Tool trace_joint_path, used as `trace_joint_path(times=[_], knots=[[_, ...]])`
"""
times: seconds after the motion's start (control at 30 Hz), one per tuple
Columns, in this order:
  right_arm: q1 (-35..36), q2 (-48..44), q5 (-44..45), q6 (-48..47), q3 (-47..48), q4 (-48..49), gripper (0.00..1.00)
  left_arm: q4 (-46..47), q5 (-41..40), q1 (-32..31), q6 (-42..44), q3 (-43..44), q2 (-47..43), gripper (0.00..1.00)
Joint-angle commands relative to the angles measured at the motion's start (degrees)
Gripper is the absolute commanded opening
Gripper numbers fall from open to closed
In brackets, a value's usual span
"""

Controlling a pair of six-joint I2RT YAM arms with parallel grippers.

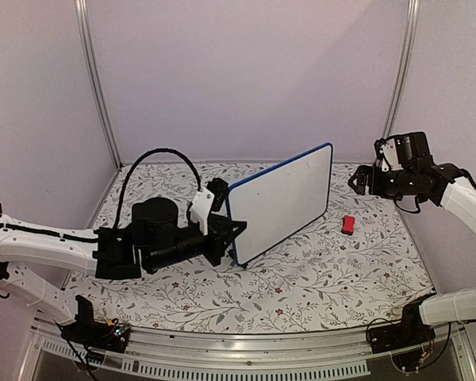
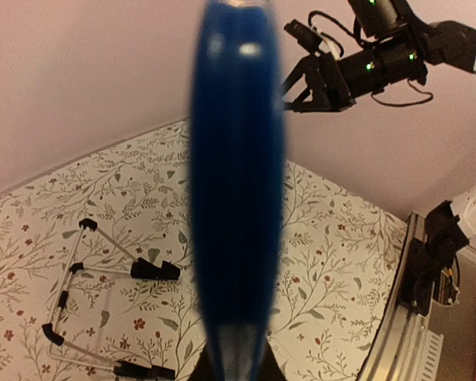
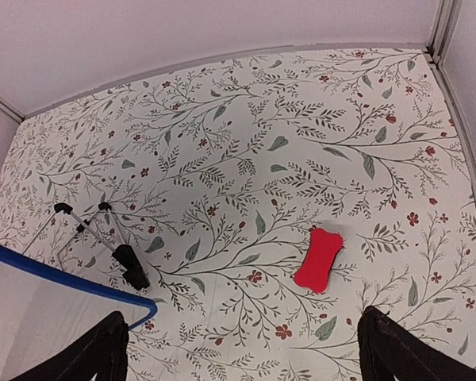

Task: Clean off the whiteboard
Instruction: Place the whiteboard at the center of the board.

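The whiteboard (image 1: pixel 282 202), white with a thin blue frame, stands tilted above the floral table, and its face shows no clear writing. My left gripper (image 1: pixel 232 230) is shut on its lower left edge. The left wrist view shows that blue edge (image 2: pixel 236 182) end-on and blurred, running up from my left gripper (image 2: pixel 236 367). My right gripper (image 1: pixel 358 181) hangs open in the air to the right of the board, holding nothing. In the right wrist view its dark fingers (image 3: pixel 87 357) frame the table, with the whiteboard's corner (image 3: pixel 32 317) at lower left.
A small red bone-shaped block (image 1: pixel 348 225) lies on the table right of the board, seen also as the red block (image 3: pixel 318 259) between the right fingers. A wire stand with black feet (image 2: pixel 103 317) lies on the cloth behind the board. Enclosure walls stand close on three sides.
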Motion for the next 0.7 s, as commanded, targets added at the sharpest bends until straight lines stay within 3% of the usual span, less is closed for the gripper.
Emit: trace_joint_path(times=[0.0,0.17,0.33,0.67], knots=[[-0.1,-1.0,-1.4,0.0,-1.0,1.6,0.99,2.7,14.3,7.6,-6.5,-5.2,-6.4,0.0],[-0.2,-0.2,-1.3,-0.8,-1.5,1.7,0.99,3.3,18.2,12.8,-6.3,-8.7,-7.0,0.0],[-0.2,-0.2,-1.8,-1.2,-2.3,1.8,0.99,9.6,22.5,17.2,-6.3,-12.1,-7.0,0.0],[-0.1,0.3,-2.6,-1.4,-2.4,1.7,0.99,23.0,19.2,21.0,-6.4,-16.7,-4.3,0.0]])
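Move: The left hand has the whiteboard pinched by its left edge; the board's middle is roughly 8 cm ahead and 10 cm to the right, about level with the fingers. The empty wire stand it is carried to lies some 21 cm ahead, 3 cm right and 24 cm below. The red eraser is about 27 cm ahead, 35 cm right and 25 cm below. From the right hand, the stand is some 6 cm ahead, 30 cm left and 21 cm down. Still pinching the whiteboard's left edge, the left hand sinks about 7 cm towards the stand, the drop coming quickly at first and then levelling off. Meanwhile it carries the board some 7 cm left and 5 cm forward, tipping its far end down by roughly 10 degrees to bring the lower edge over the stand's black feet. ##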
